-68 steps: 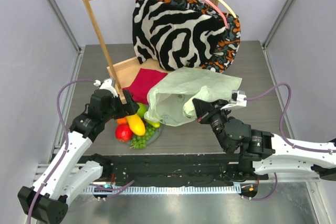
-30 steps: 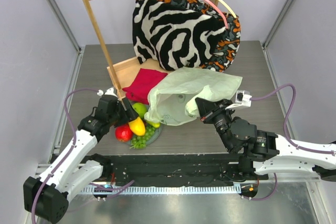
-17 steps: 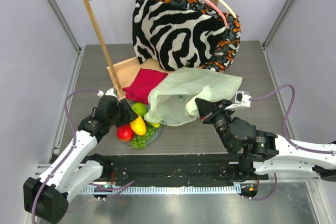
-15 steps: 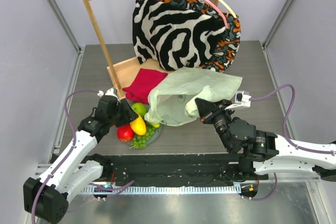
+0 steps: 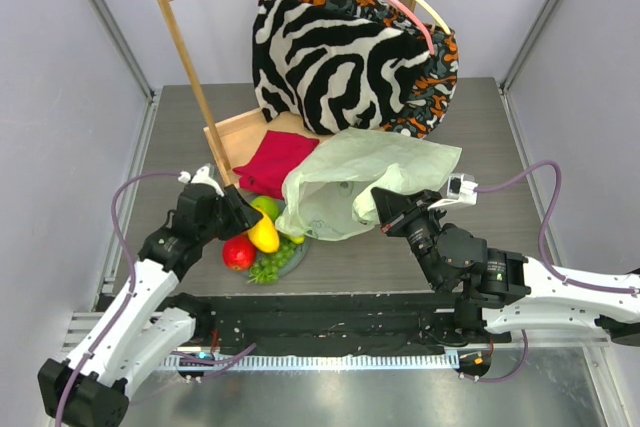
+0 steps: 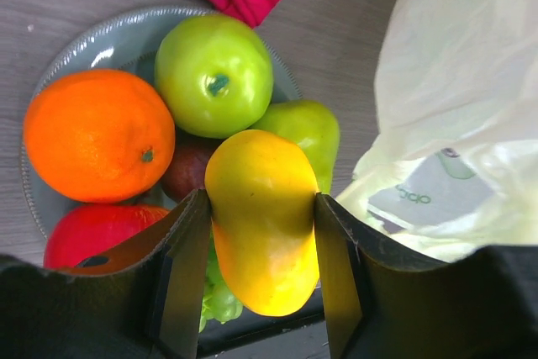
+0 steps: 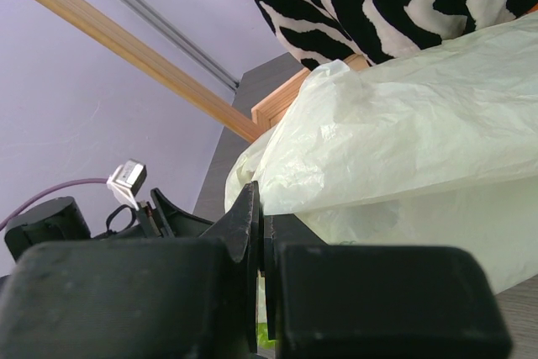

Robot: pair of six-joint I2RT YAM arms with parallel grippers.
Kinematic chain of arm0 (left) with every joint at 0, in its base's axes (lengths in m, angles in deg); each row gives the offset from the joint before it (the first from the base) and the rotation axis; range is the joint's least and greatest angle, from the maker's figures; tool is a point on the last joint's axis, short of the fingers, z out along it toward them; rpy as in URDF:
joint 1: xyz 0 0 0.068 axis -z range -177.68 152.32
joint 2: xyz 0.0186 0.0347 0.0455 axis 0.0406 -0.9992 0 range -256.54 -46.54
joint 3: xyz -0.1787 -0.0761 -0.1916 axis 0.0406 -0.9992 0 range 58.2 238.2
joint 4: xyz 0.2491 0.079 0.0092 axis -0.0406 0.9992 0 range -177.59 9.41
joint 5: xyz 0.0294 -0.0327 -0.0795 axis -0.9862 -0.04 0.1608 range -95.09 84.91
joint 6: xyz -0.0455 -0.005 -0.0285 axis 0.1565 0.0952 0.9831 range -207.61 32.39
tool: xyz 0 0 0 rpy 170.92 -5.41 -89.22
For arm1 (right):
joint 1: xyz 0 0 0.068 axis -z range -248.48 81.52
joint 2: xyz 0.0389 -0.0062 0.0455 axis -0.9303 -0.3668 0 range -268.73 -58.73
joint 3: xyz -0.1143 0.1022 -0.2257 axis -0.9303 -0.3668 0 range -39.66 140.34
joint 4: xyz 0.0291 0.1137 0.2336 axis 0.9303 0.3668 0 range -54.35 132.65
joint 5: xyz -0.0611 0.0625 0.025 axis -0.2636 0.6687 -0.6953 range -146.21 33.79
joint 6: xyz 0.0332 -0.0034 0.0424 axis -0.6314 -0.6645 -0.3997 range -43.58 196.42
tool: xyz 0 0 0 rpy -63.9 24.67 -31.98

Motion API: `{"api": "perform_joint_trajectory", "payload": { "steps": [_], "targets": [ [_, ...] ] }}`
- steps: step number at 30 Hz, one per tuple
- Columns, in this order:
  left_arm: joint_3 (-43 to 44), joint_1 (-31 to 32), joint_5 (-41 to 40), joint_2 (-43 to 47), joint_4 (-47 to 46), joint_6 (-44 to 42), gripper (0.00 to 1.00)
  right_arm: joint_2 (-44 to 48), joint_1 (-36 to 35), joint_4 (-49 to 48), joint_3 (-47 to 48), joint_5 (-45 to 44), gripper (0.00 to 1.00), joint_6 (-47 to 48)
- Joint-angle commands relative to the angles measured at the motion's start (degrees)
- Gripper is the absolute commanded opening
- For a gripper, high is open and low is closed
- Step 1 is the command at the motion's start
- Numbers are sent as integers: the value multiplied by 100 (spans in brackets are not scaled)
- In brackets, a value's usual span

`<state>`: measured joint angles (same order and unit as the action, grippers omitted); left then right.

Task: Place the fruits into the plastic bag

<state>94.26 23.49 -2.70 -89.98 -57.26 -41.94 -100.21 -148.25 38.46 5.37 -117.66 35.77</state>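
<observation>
The fruits lie piled on a round grey plate [image 6: 101, 39]: an orange [image 6: 98, 134], a green apple [image 6: 214, 75], a green pear [image 6: 307, 132], a dark plum [image 6: 187, 176], a red apple [image 6: 92, 233] and green grapes [image 6: 218, 300]. My left gripper [image 6: 261, 237] is shut on the yellow mango [image 6: 262, 216], one finger on each side. From above, the mango [image 5: 264, 236] sits over the pile beside the bag's mouth. My right gripper [image 5: 385, 209] is shut on the rim of the pale-green plastic bag [image 5: 360, 172] and holds its mouth up; the bag [image 7: 403, 132] fills the middle and right of the right wrist view.
A wooden hanger rack [image 5: 190, 57] stands at the back left on a wooden base. Zebra-striped fabric [image 5: 330, 57] hangs from it. A red cloth [image 5: 275, 159] lies just behind the plate. The dark rail [image 5: 320, 322] runs along the near table edge.
My left gripper's jaws have closed onto the mango, and the left wrist has shifted slightly. The right gripper and the bag have stayed put.
</observation>
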Motion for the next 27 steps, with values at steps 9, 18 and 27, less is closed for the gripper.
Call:
{"api": "perform_joint_trajectory", "payload": {
  "steps": [9, 18, 27],
  "targets": [
    [1121, -25, 700, 1074, -721, -1357, 21, 61, -30, -246, 49, -262, 1, -67],
    [1536, 176, 1809, 372, -2117, -1025, 18, 43, -22, -254, 137, -227, 1, 30],
    [1571, 2127, 474, -383, -2347, -1403, 18, -36, -30, -422, 207, -280, 1, 91]
  ]
}}
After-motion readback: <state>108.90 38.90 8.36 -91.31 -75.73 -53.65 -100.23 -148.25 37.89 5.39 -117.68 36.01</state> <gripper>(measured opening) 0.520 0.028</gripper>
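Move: Ahead and to the right of the left hand, which already grips the yellow mango, the plastic bag's open mouth lies about 14 cm right, 5 cm forward and 3 cm up. Below by some 7 cm are the pear (6 cm right, 4 cm ahead), the green apple (8 cm straight ahead) and the orange (5 cm ahead, 6 cm left). From the right hand the mouth is roughly 9 cm ahead, 10 cm left and 16 cm lower. Lifting the mango clear of the plate, the left hand rises about 19 cm almost straight up, then swings some 9 cm right, to the bag's open side, sinking slightly at the end. Its wrist tips the fingers up from steeply down to nearly level and turns them clockwise; the grip stays unchanged. The right hand keeps the bag's rim pinched and raised, without moving. ##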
